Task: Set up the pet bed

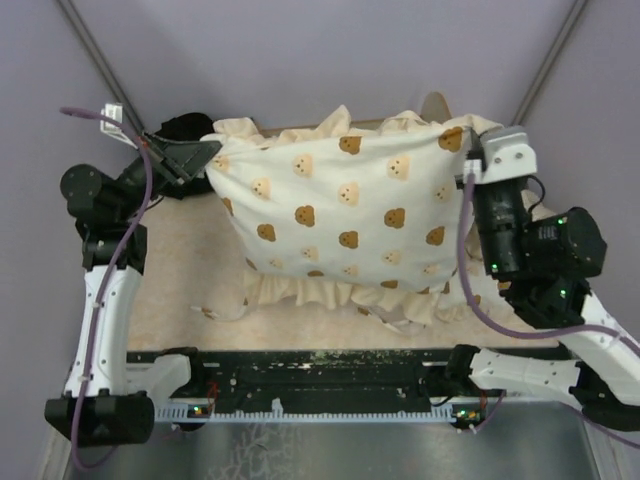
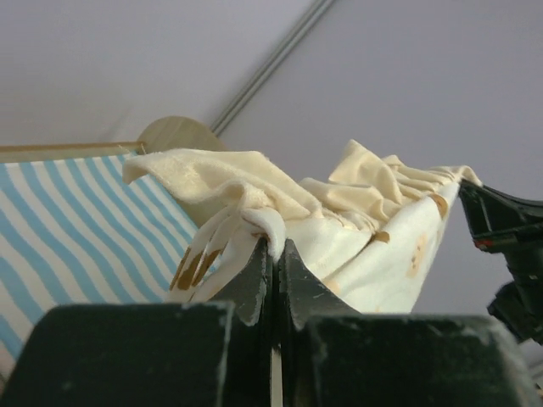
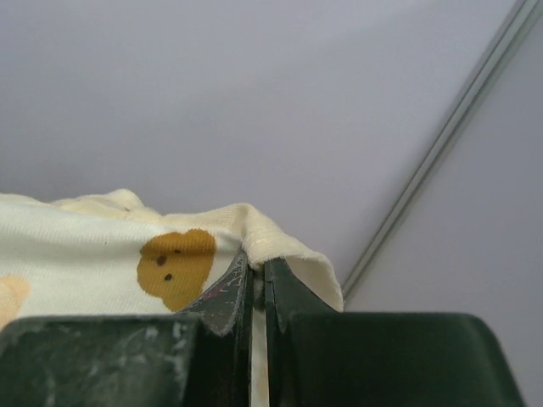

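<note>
A cream frilled cloth (image 1: 340, 210) with brown bear prints hangs stretched between my two grippers. The left gripper (image 1: 208, 153) is shut on its left corner (image 2: 254, 222), and the right gripper (image 1: 470, 160) is shut on its right corner (image 3: 271, 242). The cloth covers most of the pet bed below it. Only the rounded light-wood headboard (image 1: 435, 103) pokes out behind it from above. The left wrist view catches the bed's blue-and-white striped mattress (image 2: 68, 229) and the headboard (image 2: 178, 134) under the lifted cloth (image 2: 382, 246).
A plain beige cloth (image 1: 185, 270) covers the tabletop under the bed. A black rail (image 1: 320, 370) with the arm bases runs along the near edge. Lilac walls close in the back and sides. The right arm's black gripper body (image 2: 501, 229) shows in the left wrist view.
</note>
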Controlling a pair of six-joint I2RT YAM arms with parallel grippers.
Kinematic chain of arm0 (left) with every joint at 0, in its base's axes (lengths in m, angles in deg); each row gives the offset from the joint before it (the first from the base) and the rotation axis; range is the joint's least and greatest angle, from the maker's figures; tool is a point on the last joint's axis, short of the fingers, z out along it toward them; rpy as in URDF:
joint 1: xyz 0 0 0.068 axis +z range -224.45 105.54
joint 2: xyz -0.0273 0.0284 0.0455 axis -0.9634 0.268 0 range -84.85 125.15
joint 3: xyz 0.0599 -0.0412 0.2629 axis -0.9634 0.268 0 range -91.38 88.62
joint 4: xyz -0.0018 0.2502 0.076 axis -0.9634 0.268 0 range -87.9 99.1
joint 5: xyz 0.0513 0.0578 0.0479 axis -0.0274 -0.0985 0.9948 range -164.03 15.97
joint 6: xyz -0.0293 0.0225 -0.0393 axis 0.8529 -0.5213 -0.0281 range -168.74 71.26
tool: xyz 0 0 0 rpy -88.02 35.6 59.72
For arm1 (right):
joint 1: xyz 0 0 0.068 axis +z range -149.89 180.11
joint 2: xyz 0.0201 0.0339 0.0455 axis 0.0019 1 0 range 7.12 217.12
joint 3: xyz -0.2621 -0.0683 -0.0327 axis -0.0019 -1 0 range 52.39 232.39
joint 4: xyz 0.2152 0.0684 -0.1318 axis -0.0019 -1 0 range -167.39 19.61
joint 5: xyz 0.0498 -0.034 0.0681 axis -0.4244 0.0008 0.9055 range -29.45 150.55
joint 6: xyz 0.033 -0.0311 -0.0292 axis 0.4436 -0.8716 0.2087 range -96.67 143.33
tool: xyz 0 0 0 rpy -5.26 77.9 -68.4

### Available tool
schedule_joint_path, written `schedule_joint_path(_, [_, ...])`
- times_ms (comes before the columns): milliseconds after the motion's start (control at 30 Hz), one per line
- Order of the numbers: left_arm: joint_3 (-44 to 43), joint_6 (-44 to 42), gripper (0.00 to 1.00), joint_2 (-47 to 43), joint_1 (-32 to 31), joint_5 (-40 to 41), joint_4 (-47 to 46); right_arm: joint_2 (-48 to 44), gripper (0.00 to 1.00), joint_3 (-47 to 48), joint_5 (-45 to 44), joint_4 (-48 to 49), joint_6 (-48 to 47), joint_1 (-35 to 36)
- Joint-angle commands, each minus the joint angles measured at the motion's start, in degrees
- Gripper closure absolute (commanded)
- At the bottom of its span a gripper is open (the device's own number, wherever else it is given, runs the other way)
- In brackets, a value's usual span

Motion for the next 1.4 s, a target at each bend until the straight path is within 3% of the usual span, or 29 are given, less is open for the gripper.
schedule_joint_path(0, [0.23,-6.21,1.00,4.63,-3.74,7.44,-2.35,3.35,1.00,-0.82,-3.06,16.28,-15.21,-1.12])
schedule_joint_path(67, [-0.61,-8.02,1.00,7.45,-6.34,9.09,-2.64,6.18,1.00,0.16,-0.37,14.58,-13.77,-4.92])
schedule_joint_path(233, [-2.04,-12.12,1.00,13.57,-10.12,14.50,-3.97,14.87,1.00,7.05,12.47,-1.50,2.17,-23.79])
schedule_joint_path(433, [-11.57,-19.15,1.00,24.21,-10.33,21.21,2.24,22.78,1.00,5.24,23.15,4.42,3.90,-34.61])
schedule_joint_path(567, [-19.10,-21.98,1.00,31.23,-10.34,23.94,4.68,31.60,1.00,9.09,21.76,10.89,-1.40,-37.11])
schedule_joint_path(833, [-26.08,-23.96,1.00,45.24,-10.32,26.44,0.32,46.82,1.00,19.44,28.16,15.95,-0.35,-42.51])
schedule_joint_path(1067, [-33.44,-23.03,1.00,57.66,-10.32,23.92,-6.15,60.74,1.00,30.72,32.34,14.27,2.15,-46.22])
schedule_joint_path(1367, [-45.83,-26.80,1.00,69.45,-10.29,29.23,-2.41,74.84,1.00,42.62,39.21,15.63,0.12,-48.58])
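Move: Each hand holds an upper corner of the bear-print cover, stretched high between them. The pet bed's middle lies about 27 cm ahead of the left hand, 24 cm to its right and 42 cm below; a black cloth lies roughly 33 cm ahead and 17 cm to its left. From the right hand the bed is some 32 cm ahead, 16 cm left and 49 cm below, its headboard 33 cm ahead and 5 cm right, and a beige blanket 22 cm ahead and 22 cm right. Keeping their pinches on the cover's two far corners, both hands sweep forward together over the bed towards its far side, the left about 36 cm and the right about 42 cm, sinking some 20 cm on the way so that the cover trails back towards the robot. The left fingers tip down a little and swing counter-clockwise, while the right hand rolls its left side down, tips down and turns somewhat clockwise. ##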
